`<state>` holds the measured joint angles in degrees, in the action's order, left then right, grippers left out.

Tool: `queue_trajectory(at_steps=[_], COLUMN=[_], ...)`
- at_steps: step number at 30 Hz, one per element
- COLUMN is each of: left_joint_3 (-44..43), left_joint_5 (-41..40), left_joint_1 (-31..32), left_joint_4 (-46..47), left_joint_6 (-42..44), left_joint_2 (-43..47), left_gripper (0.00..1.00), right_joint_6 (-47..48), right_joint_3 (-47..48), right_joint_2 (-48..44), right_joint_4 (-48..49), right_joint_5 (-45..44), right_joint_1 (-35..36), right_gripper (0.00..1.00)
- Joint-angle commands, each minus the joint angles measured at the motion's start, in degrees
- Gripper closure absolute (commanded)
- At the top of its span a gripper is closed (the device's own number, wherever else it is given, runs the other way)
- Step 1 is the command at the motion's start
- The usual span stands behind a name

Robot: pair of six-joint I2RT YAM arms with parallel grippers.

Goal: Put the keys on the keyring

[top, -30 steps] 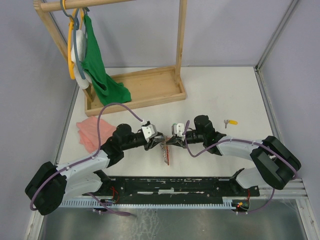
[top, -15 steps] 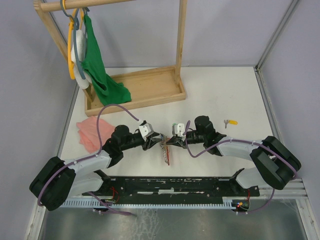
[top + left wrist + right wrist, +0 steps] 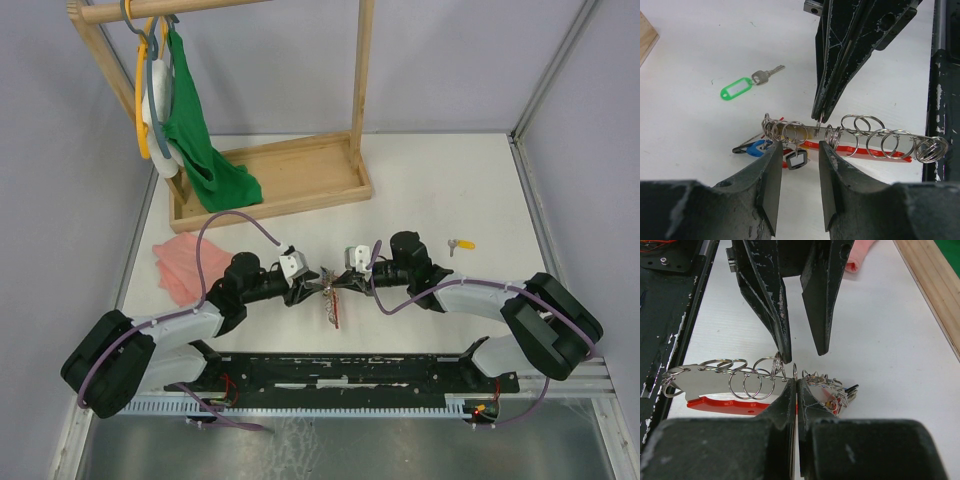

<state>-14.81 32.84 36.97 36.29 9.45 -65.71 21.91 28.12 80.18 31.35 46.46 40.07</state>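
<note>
The keyring (image 3: 875, 137), a metal bar strung with several split rings over a red strip, lies between both grippers; it shows as a small bunch (image 3: 331, 303) in the top view. My right gripper (image 3: 796, 386) is shut on a ring of it near the middle (image 3: 794, 372). Just short of the bunch, my left gripper (image 3: 799, 150) stands open with nothing between its fingers. A green-tagged key (image 3: 740, 88) lies loose on the table beyond. The yellow-tagged key (image 3: 461, 243) lies behind the right arm. Blue (image 3: 757, 148) and black (image 3: 795, 160) tags hang on the bunch.
A wooden rack (image 3: 300, 190) with hangers and a green garment (image 3: 195, 130) stands at the back left. A pink cloth (image 3: 180, 265) lies left of the left arm. A black rail (image 3: 350, 370) runs along the near edge.
My left gripper sits a little lower by the bunch. The right arm and the keyring have stayed put.
</note>
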Motion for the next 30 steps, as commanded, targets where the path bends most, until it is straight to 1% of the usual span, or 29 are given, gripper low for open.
queue_trajectory(at_steps=[1,6,11,24,30], left_joint_3=[-0.22,-0.18,-0.55,-0.66,-0.68], left_joint_5=[2.59,3.51,3.96,5.85,6.51], left_joint_1=[-0.14,0.01,-0.04,0.2,0.3], left_joint_4=[4.4,8.09,10.37,13.06,14.64], left_joint_6=[-2.97,-4.32,-4.96,-5.68,-5.88], left_joint_2=[-0.81,-1.89,-3.04,-5.9,-6.36], left_gripper=[0.58,0.6,0.64,0.77,0.79], right_joint_6=[-0.9,-1.04,-1.34,-3.46,-3.98], right_joint_3=[0.0,0.0,-0.08,-0.95,-1.04], right_joint_2=[-2.0,-1.78,-1.69,-1.78,-1.65], right_joint_4=[4.82,5.01,5.37,8.9,9.67], right_joint_5=[1.25,1.42,1.6,2.15,2.44], right_joint_1=[0.03,0.02,0.0,0.05,0.03], right_gripper=[0.99,0.99,0.99,0.99,0.99])
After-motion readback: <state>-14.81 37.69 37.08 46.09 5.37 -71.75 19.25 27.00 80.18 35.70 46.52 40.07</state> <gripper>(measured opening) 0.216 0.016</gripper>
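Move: The left hand's part-open fingers aim at the small wire ring in the right fingertips, about 2 cm to the left hand's right, 1 cm back and level with it. From the right hand that ring is just off its tips, some 1 cm left. The grey plate with its red handle hangs about 3 cm right, 3 cm back and 3 cm below the left hand; the blue key 4 cm ahead, 3 cm right and 4 cm below. The green-tagged key lies 8 cm ahead, 8 cm right and 10 cm down. The right hand keeps its closed pinch on the small ring, holding almost still. The left hand edges about 1.5 cm to its right, slightly back and up, bringing its fingertips to either side of that ring, and narrows them to roughly half their gap without shutting; a grip by them can't be made out. ##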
